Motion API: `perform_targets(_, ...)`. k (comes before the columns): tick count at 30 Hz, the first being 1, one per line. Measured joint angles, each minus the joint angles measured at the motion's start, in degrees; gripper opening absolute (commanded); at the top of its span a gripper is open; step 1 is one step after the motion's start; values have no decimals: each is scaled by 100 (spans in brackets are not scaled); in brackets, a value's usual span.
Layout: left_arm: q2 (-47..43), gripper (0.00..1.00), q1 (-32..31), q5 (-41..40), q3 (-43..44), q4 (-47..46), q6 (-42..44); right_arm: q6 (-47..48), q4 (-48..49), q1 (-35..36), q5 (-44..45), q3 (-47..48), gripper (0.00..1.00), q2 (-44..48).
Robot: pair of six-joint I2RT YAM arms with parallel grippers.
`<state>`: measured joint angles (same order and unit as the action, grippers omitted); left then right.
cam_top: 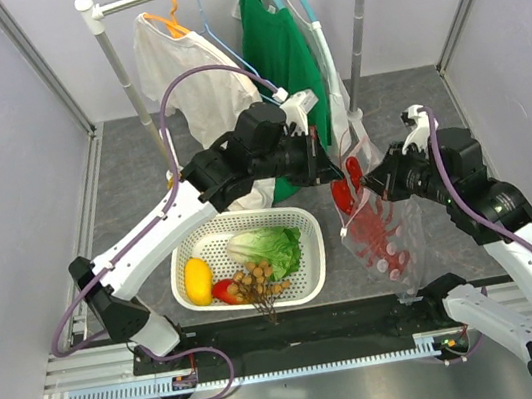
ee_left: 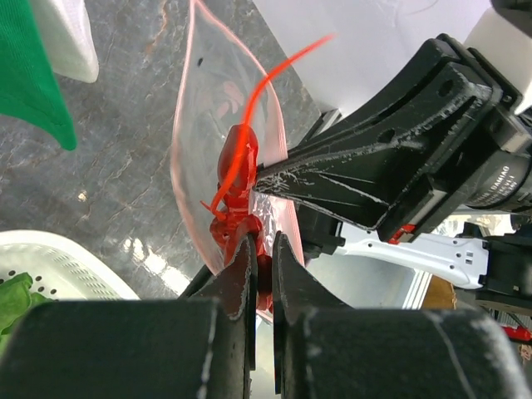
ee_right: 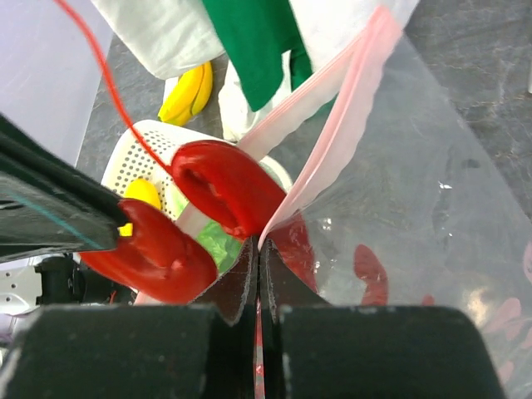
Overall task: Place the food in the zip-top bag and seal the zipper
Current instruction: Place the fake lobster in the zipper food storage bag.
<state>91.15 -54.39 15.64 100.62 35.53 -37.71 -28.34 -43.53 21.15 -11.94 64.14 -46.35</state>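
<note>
The red lobster point(ee_left: 237, 166) hangs at the mouth of the zip-top bag point(cam_top: 389, 241), partly inside it, with its claws point(ee_right: 224, 187) against the rim. My left gripper point(ee_left: 262, 243) is shut on the lobster's upper end. My right gripper point(ee_right: 259, 247) is shut on the bag's mouth edge, right at the pink zipper point(ee_right: 349, 100), and holds the clear bag up off the table. The lemon point(cam_top: 198, 281), mango point(cam_top: 225, 290), longan bunch point(cam_top: 261, 281) and lettuce point(cam_top: 272, 249) lie in the white basket point(cam_top: 305, 219). The banana point(ee_right: 187, 91) lies on the table beyond the basket.
A clothes rack point(cam_top: 112, 57) stands at the back with a white shirt point(cam_top: 191, 80) and a green shirt point(cam_top: 279, 56) hanging just behind the two grippers. Grey walls close in both sides. The black base rail point(cam_top: 297, 331) runs along the near edge.
</note>
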Motion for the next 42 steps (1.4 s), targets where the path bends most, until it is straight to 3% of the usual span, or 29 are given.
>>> perform_targets(13, 367, 2, -50, 354, 138, 426, 280, 603, 629, 0, -396, -168, 0, 105)
perform_targets(30, 931, 2, -83, 743, 332, 739, 525, 2116, 1480, 0, -1180, -656, 0, 284)
perform_targets(31, 975, 7, -83, 743, 337, 754, 525, 2184, 1482, 0, -1246, -680, 0, 299)
perform_targets(32, 1010, 24, -83, 741, 339, 763, 540, 2229, 1484, 0, -1290, -702, 0, 315)
perform_targets(35, 1045, 45, -85, 745, 343, 789, 667, 2358, 1482, 0, -1375, -750, 0, 402)
perform_targets(42, 826, 70, -61, 678, 472, 887, 1222, 2428, 1530, 0, -1329, -745, 0, 715)
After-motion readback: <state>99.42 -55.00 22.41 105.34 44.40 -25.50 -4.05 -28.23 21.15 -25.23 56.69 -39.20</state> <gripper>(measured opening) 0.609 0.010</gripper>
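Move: The left hand still holds the fake lobster, its tail end already in the zipper bag; the bag's mouth is about 5 cm below this hand, 3 cm right and 2 cm back. The lettuce lies level with it, roughly 16 cm left, and the basket's middle 21 cm left and 2 cm back, both far below. From the right hand, pinching the rim, the mouth is some 3 cm left, 2 cm back, level in height. Left hand lowers the lobster about 7 cm into the bag, then opens; right hand keeps its pinch, tipping up. ##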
